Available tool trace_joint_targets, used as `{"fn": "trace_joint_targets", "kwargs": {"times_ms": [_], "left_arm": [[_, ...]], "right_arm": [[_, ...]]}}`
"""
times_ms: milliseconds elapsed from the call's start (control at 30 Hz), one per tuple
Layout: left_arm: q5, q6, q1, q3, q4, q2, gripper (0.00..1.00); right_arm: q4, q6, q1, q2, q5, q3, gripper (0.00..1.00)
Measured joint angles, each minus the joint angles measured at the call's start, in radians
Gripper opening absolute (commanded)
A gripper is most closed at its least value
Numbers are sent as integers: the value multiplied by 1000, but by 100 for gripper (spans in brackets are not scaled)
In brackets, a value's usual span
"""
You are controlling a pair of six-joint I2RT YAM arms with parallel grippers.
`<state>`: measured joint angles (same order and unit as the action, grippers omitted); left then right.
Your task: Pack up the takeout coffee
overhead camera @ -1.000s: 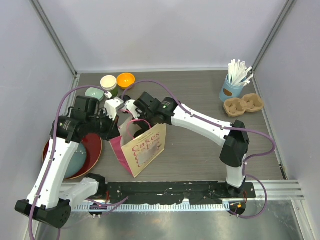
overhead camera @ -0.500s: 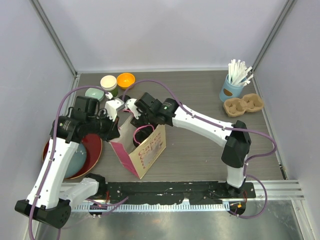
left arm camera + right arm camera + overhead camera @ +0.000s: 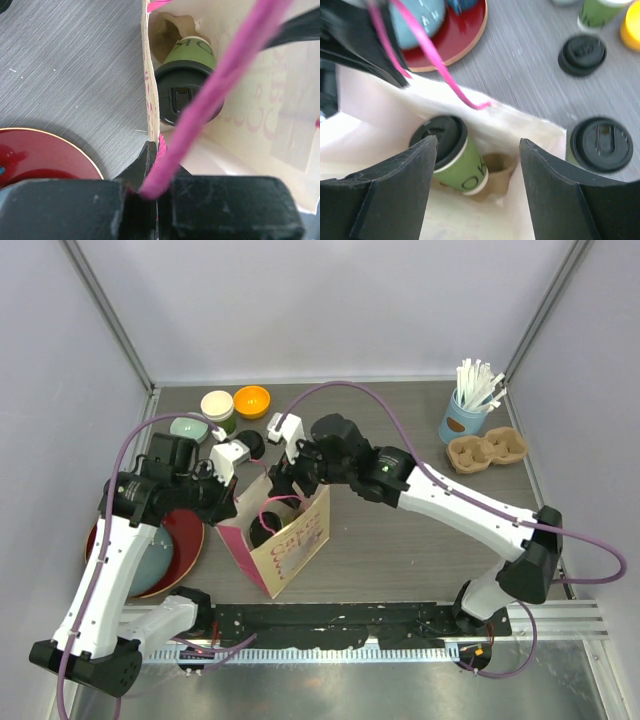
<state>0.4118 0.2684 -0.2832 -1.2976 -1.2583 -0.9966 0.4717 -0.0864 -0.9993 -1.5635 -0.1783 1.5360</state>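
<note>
A cream and pink paper bag [image 3: 296,540] stands open between the arms. Inside it one takeout coffee cup [image 3: 464,172], dark green with a black lid [image 3: 186,97], leans tilted in a brown cardboard holder [image 3: 496,167]. My left gripper [image 3: 232,504] is shut on the bag's rim, the pink handle [image 3: 220,75] running out of it. My right gripper [image 3: 477,144] hovers open just above the bag's mouth, touching nothing. A second lidded cup [image 3: 602,144] stands on the table just outside the bag's end. An open green cup [image 3: 217,406] stands at the back.
A loose black lid [image 3: 250,444] lies behind the bag. An orange bowl [image 3: 251,400] and a teal bowl [image 3: 186,427] sit at the back left. A red plate [image 3: 185,540] holding a blue dish is on the left. The light-blue straw cup [image 3: 463,422] and a cardboard carrier [image 3: 487,451] stand at the back right.
My right gripper has opened and risen out of the bag, leaving the lidded cup inside. The bag's mouth has spread wider. The left gripper has kept its hold.
</note>
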Motion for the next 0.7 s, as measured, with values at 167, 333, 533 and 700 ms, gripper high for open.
{"fn": "trace_joint_targets", "kwargs": {"times_ms": [167,333,533,700], "left_arm": [[0,5,0,-7,-16,0,0],[0,6,0,-7,-18,0,0],[2,13,0,-8,-20,0,0],[2,23,0,-11,-32,0,0]], "right_arm": [[-167,40,0,78,-84,-50,73],[-304,96,0,133,-137,-106,73],[-396,163,0,180,-153,-122,73],[-426,211,0,223,-117,-122,76]]}}
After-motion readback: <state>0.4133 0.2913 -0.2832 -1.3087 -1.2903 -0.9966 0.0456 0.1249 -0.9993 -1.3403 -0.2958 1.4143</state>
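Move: The lidded coffee cup still standing outside the bag lies about 12 cm ahead of the right hand, some 5 cm to its right and 16 cm below. The cup already in the bag leans about 2 cm back, 2 cm left and 14 cm below the right hand; the loose black lid is about 17 cm ahead, 8 cm left and 21 cm down. From the left hand, the outside cup is roughly 19 cm ahead, 15 cm right and 14 cm below. Lift the right gripper, empty and still open, about 14 cm up clear of the paper bag and the cup inside, easing it 3 to 4 cm back. As it rises, tip its fingers up some 30 degrees so they point nearly level to the left. Keep the left fingers shut on the bag's rim, holding still. ##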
